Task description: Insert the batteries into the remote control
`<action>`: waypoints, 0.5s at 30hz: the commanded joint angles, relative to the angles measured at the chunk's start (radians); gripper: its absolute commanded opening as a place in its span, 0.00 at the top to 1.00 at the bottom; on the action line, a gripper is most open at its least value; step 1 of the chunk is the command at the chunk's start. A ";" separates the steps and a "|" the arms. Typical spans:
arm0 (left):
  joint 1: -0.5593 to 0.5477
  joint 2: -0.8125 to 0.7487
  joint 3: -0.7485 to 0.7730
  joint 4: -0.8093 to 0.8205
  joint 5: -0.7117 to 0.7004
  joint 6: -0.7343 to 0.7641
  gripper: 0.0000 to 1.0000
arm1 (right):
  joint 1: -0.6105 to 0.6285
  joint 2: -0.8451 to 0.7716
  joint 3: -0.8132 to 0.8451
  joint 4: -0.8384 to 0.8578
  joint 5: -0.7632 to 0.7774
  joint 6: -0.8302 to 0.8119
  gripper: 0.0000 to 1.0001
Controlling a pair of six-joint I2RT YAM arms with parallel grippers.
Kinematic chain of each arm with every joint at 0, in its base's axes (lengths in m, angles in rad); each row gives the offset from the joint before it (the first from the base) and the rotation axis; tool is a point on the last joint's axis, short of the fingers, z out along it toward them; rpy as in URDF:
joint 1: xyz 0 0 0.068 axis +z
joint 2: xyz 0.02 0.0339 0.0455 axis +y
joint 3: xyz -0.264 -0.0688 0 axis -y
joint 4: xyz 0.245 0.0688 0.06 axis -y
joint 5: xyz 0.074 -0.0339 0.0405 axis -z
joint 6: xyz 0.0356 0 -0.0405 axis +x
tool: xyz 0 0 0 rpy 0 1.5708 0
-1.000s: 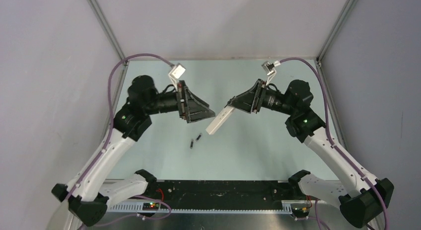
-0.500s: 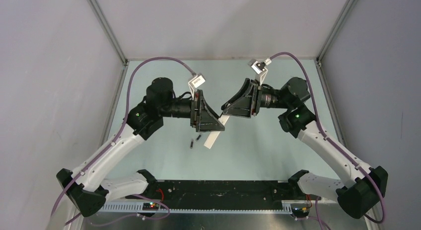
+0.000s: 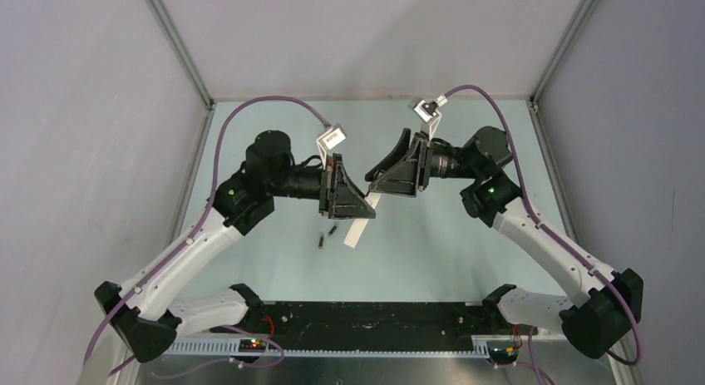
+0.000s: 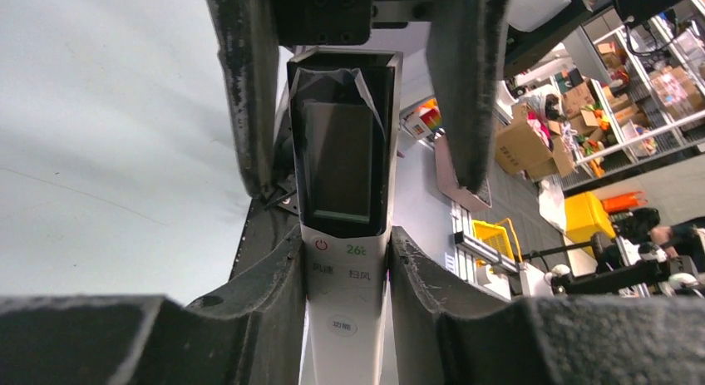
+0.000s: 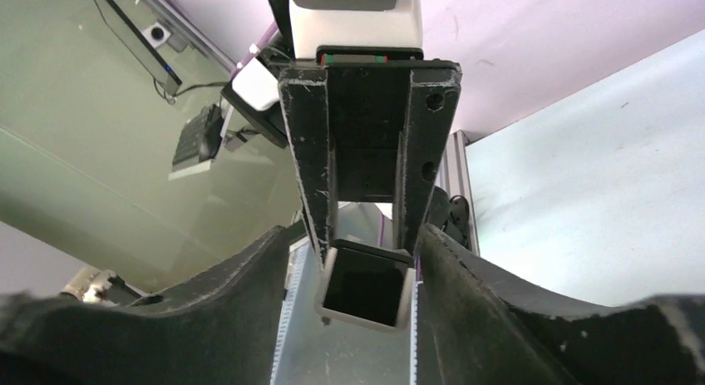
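The white remote control hangs slanted above the table between both arms. My left gripper is shut on its white button part, fingers pressed on both sides. The remote's dark end lies between the jaws of my right gripper, which stand open with narrow gaps to it; its fingers flank the dark end without clamping. In the right wrist view the left gripper's fingers hold the remote from behind. Two small dark batteries lie on the table just left of the remote.
Pale green table with grey walls at both sides and the back. A black rail with the arm bases runs along the near edge. Purple cables arch over each arm.
My left arm swung right to the remote and its jaws closed on it. The right arm shifted slightly left and its jaws loosened from the remote.
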 commanded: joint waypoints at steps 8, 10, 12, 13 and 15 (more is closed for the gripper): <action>-0.006 -0.099 0.036 0.029 -0.245 0.004 1.00 | 0.060 -0.135 0.046 -0.241 0.330 -0.187 0.04; -0.007 -0.116 0.036 0.030 -0.302 -0.003 1.00 | 0.073 -0.161 0.031 -0.278 0.401 -0.206 0.02; -0.006 -0.129 0.039 0.031 -0.357 -0.012 1.00 | 0.081 -0.182 0.005 -0.285 0.460 -0.209 0.02; -0.006 -0.139 0.040 0.030 -0.376 -0.018 1.00 | 0.085 -0.195 -0.014 -0.286 0.491 -0.208 0.02; -0.007 -0.152 0.042 0.029 -0.433 -0.024 1.00 | 0.092 -0.210 -0.040 -0.283 0.521 -0.208 0.02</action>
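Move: The remote control is already in the left fingers, gripped by about its middle, so it is practically at that hand point. From the right hand, whose fingers straddle the screen end, its middle lies about 4 cm back, level sideways and 5 cm below. From the left hand, the nearer battery lies on the table about 3 cm ahead and 11 cm left, the other 6 cm ahead and 9 cm left, both some 35 cm below. The right hand finishes the handover: its half-open fingers spread to fully open around the screen end of the remote, and it backs off with a small 2 cm move up and to the right, yawing nearly 20 degrees clockwise. The left hand keeps its grip just below the screen and carries the remote forward and up, also left, about 4 cm in all and away from the right fingers, while turning roughly 15 degrees counter-clockwise. ##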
